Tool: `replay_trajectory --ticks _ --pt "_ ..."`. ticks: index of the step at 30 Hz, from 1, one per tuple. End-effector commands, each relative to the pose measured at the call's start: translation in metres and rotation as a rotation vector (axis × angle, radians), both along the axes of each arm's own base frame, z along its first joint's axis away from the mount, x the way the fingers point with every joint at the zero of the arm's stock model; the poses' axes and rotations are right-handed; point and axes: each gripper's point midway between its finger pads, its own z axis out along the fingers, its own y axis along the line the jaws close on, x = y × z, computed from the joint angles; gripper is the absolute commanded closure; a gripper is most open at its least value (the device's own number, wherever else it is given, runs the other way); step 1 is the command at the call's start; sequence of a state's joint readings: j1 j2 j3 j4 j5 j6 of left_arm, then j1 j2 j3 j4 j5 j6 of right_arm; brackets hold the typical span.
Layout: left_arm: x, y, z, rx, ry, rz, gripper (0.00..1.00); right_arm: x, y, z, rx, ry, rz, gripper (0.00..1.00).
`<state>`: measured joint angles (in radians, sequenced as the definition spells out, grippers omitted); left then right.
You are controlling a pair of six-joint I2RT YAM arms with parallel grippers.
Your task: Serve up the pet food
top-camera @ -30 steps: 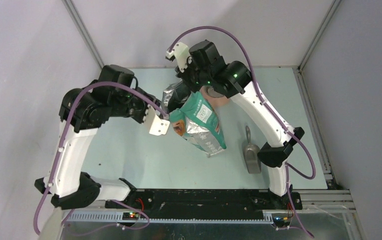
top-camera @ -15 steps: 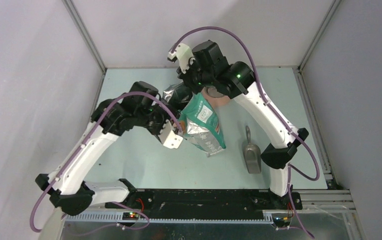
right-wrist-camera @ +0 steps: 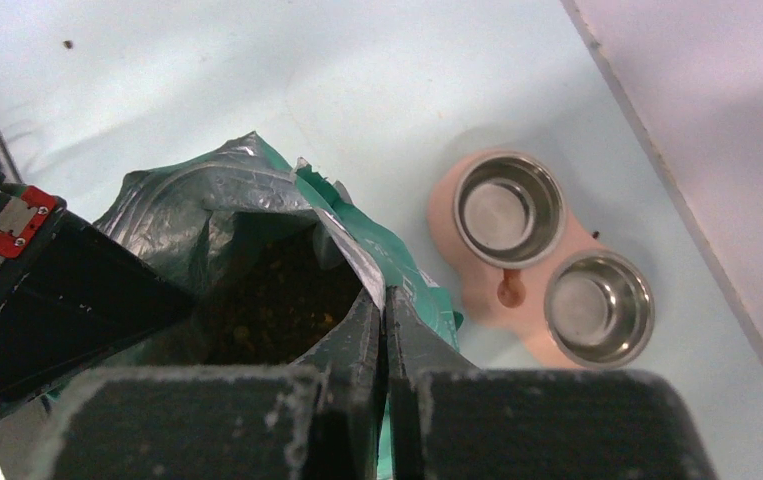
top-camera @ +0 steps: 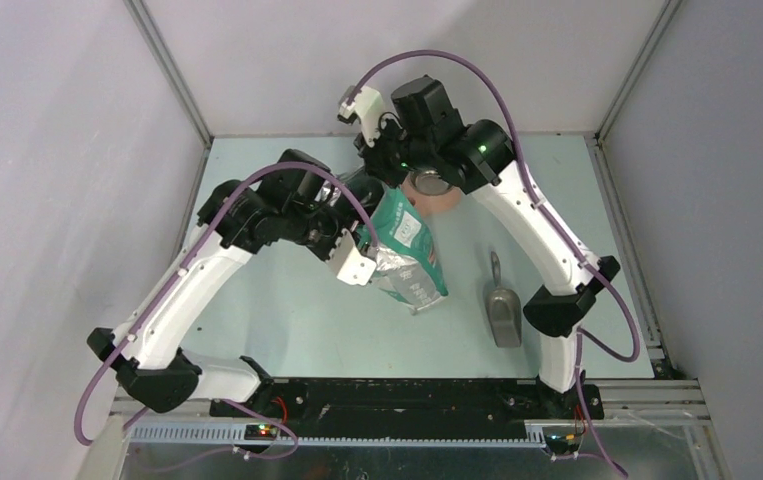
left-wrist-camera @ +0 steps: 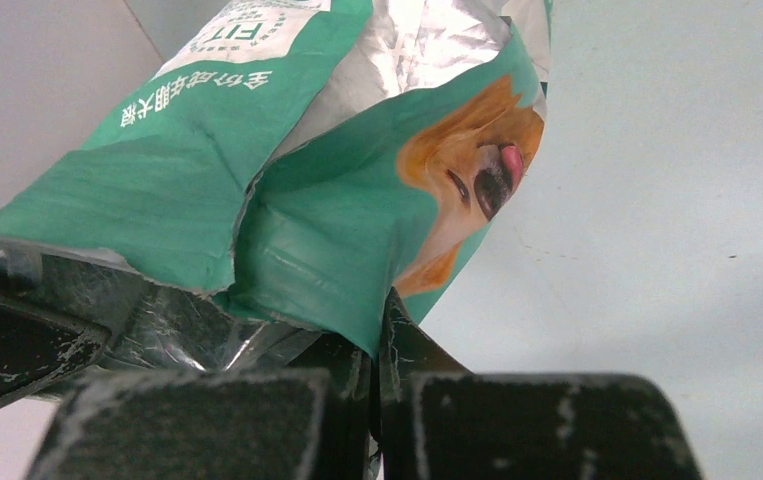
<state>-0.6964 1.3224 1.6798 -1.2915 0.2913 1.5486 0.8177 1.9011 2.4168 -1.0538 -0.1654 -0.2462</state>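
A teal-green foil bag (top-camera: 412, 255) printed with a golden dog (left-wrist-camera: 467, 170) hangs above the table between both arms. Its top is open, and the pet food (right-wrist-camera: 277, 300) shows inside as dark brown kibble. My right gripper (right-wrist-camera: 385, 295) is shut on the bag's silver top rim (right-wrist-camera: 342, 245). My left gripper (left-wrist-camera: 382, 315) is shut on a green fold at the bag's edge; in the top view it (top-camera: 369, 238) sits at the bag's left side. The pink holder (right-wrist-camera: 497, 295) with two steel bowls (right-wrist-camera: 509, 208) lies on the table beyond the bag, both bowls bare.
A grey metal scoop (top-camera: 502, 305) lies on the table right of the bag. The pink bowl holder (top-camera: 445, 200) sits partly under the right wrist. Grey walls close in the table at the back and both sides.
The left arm swung right and forward to the bag. Its gripper shut on the bag's edge. The right gripper kept its hold on the rim.
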Motion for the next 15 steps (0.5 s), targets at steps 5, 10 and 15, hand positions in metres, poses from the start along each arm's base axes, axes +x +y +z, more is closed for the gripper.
replay_trajectory --ticks 5,10,15 --pt "-0.021 0.029 0.061 -0.171 -0.065 0.167 1.0 -0.02 0.056 0.177 0.553 -0.354 0.259 1.0" --pt "-0.019 0.045 0.065 -0.154 -0.083 0.241 1.0 -0.018 0.069 0.188 0.613 -0.398 0.291 1.0" --pt "-0.019 0.038 0.069 -0.229 -0.037 0.29 1.0 -0.006 0.084 0.175 0.61 -0.394 0.284 1.0"
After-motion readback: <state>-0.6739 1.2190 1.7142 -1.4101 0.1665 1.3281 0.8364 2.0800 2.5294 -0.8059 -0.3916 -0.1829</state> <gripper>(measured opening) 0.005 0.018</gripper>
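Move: Below the two hands, which already pinch opposite sides of the open mouth, hangs the pet food bag: its middle is about 8 cm back, 5 cm right and 17 cm below the right hand, and from the left hand 10 cm right, level fore and aft, 13 cm down. The bowls stand some 12 cm ahead and 3 cm right of the right hand, 33 cm below; from the left hand, about 20 cm ahead and 15 cm right. Carrying the open bag leftwards between them, both hands keep their shut pinch on the rim. The right travels about 8.5 cm left, nearly level, its fingers tipping up and swinging counter-clockwise; the left goes some 5.5 cm left, easing back and slightly up, and turns about 15 degrees counter-clockwise. ##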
